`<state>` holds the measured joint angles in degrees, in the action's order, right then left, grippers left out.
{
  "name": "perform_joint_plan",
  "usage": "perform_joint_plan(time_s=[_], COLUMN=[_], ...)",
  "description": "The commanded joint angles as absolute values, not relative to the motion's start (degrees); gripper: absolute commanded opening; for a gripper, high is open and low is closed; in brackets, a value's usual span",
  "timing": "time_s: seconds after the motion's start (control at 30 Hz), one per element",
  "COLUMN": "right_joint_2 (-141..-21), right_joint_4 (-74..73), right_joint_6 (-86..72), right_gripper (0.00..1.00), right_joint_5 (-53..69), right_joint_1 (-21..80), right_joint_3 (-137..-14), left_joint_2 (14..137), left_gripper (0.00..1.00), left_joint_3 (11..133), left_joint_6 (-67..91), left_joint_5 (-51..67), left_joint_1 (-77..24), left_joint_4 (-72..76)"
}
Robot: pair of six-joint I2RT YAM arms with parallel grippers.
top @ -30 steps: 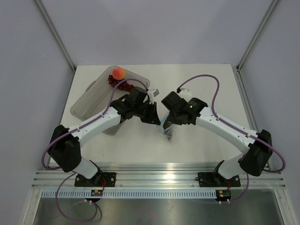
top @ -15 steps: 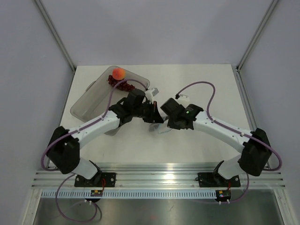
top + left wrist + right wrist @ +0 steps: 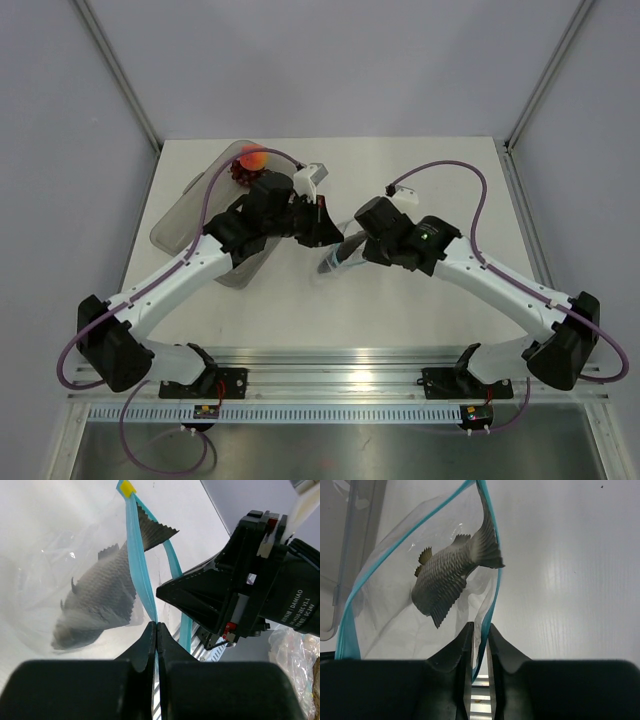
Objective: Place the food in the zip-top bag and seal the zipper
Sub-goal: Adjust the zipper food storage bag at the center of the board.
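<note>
The clear zip-top bag (image 3: pixel 335 260) hangs between my two grippers over the table's middle, with a grey fish (image 3: pixel 447 580) inside it. My left gripper (image 3: pixel 156 626) is shut on the blue-teal zipper (image 3: pixel 137 555). My right gripper (image 3: pixel 480 627) has its jaws slightly apart, and the opposite zipper edge (image 3: pixel 492 600) runs loosely through the gap. In the top view the left gripper (image 3: pixel 325 228) and right gripper (image 3: pixel 352 248) nearly meet. The orange-red peach (image 3: pixel 252 157) and dark grapes (image 3: pixel 241 173) lie at the far end of the grey tray (image 3: pixel 190 215).
The translucent grey tray lies at the back left, partly under my left arm, and its corner shows in the right wrist view (image 3: pixel 345 555). The right wrist's black body (image 3: pixel 260 580) fills the right of the left wrist view. Metal rails run along the near edge.
My left gripper has moved up and away with the zipper edge, and the right arm has risen slightly. The right jaws, shut a moment ago, have parted slightly.
</note>
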<state>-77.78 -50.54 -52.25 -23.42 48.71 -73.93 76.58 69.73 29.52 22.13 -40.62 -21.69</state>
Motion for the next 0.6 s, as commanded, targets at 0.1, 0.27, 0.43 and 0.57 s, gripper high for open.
perform_joint_plan(time_s=[0.1,0.27,0.43,0.57], right_joint_2=[-72.43,-70.49,-69.79,-68.73], right_joint_4=[-54.57,-56.25,-57.92,-58.10], right_joint_6=[-54.58,-55.28,-55.55,-55.55], right_gripper=[0.40,0.43,0.48,0.46], right_joint_5=[-28.39,-30.49,-31.46,-31.38], right_joint_1=[49.13,49.04,48.17,46.85], right_joint_3=[-75.14,-76.20,-76.64,-75.85], left_joint_2=[77.17,77.61,77.61,77.26], left_gripper=[0.00,0.00,0.00,0.00], left_joint_3=[69.79,69.08,68.64,68.29], left_joint_6=[29.09,29.18,29.44,29.79], left_joint_5=[23.82,24.78,25.66,26.28], left_joint_1=[-40.69,-40.69,-40.69,-40.78], left_joint_4=[-19.60,-19.34,-18.72,-18.28])
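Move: The zip rim's near right part sits right between the right fingers, already starting to part. From the right hand, the yellow slider is about 9 cm ahead and level sideways, and the fish's middle is some 5 cm ahead, 4 cm left and 6 cm below. The left fingers grip the opposite rim; from them the right-hand piece of rim lies roughly 6 cm to the right, 2 cm back and 4 cm lower. The right fingers let go of the zip rim, opening to about half their range, and the right hand draws off to its right by some 4 cm, rising about 3 cm and ending just slightly farther back. The left hand keeps its shut grip on the other rim and sinks with it by 1.5 cm or so. ##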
